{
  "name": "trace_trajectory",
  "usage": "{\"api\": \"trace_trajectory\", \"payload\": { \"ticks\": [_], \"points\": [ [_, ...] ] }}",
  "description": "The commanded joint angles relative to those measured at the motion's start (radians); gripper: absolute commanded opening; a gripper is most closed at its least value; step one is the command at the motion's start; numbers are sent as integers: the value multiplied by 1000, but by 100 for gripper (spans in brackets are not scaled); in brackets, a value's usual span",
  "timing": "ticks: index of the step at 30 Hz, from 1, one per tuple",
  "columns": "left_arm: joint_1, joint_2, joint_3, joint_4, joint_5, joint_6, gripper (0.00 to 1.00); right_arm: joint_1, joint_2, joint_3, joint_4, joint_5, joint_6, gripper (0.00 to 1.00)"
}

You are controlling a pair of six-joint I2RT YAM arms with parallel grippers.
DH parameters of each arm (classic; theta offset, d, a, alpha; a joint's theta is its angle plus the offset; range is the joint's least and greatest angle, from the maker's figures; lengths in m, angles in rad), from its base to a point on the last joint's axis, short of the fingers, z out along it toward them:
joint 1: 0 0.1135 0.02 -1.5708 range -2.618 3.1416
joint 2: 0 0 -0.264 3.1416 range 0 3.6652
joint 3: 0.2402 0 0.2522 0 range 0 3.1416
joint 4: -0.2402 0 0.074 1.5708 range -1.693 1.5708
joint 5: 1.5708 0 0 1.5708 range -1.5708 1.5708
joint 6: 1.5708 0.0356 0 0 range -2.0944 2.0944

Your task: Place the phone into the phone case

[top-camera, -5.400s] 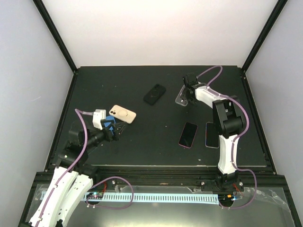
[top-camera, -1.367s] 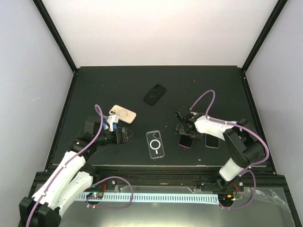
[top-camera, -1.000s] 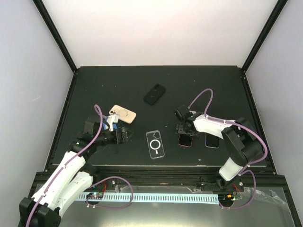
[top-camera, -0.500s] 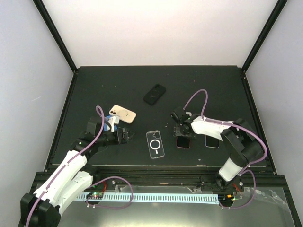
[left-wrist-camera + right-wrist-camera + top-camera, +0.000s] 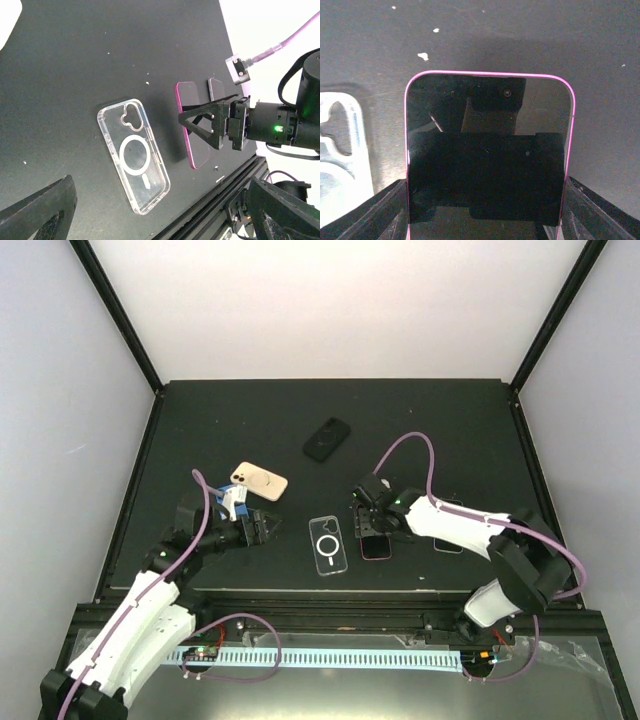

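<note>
The phone (image 5: 377, 542) has a dark screen and a pink rim. My right gripper (image 5: 372, 522) is shut on it, one finger on each long edge (image 5: 487, 216). In the left wrist view the phone (image 5: 192, 135) hangs tilted just above the table, with its shadow below it. The phone case (image 5: 328, 545) is clear with a white ring and lies flat just left of the phone (image 5: 134, 162); its edge shows at the left of the right wrist view (image 5: 340, 150). My left gripper (image 5: 264, 528) stands open left of the case, with nothing between its fingers (image 5: 160, 202).
A beige phone (image 5: 260, 480) lies behind my left gripper. Further back at the middle sits a black case (image 5: 326, 439). A second dark phone (image 5: 447, 538) lies right of the held one, partly under my right arm. The table's front rail (image 5: 330, 597) runs close to the case.
My right gripper has carried the pink phone leftward, closer to the clear case. My left gripper has shifted slightly and stays open. The clear case has not moved.
</note>
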State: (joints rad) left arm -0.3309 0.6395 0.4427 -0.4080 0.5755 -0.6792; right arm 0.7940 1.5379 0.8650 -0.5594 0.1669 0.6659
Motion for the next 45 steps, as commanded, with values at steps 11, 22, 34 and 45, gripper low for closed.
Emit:
{"api": "trace_trajectory", "payload": {
  "ticks": [11,22,34,45],
  "points": [
    [-5,-96,-23,-44,-58,-75,94,47,-147,42,117,-291,-21,61],
    [-5,-80,-24,-22,-50,-80,94,116,-85,65,193,-397,7,60],
    [-6,-75,-32,-6,-54,-79,93,152,92,118,246,-413,88,60],
    [-6,-96,-35,-36,-68,-69,93,152,210,180,205,-321,106,60]
  ]
}}
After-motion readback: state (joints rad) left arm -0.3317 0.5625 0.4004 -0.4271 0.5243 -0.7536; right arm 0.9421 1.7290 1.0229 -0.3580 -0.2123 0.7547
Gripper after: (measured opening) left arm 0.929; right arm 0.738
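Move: The clear phone case lies flat about 13 cm left of the right hand, which already holds the pink-edged phone, some 6 cm back and 3 cm below. The black case is about 13 cm left and 23 cm farther out; the second phone, 21 cm right and 4 cm back. From the left hand, the clear case is roughly 13 cm right, 6 cm back and 14 cm below. Right hand keeps its grip, arcs the phone about 14 cm left over the clear case, left side tilting up. ##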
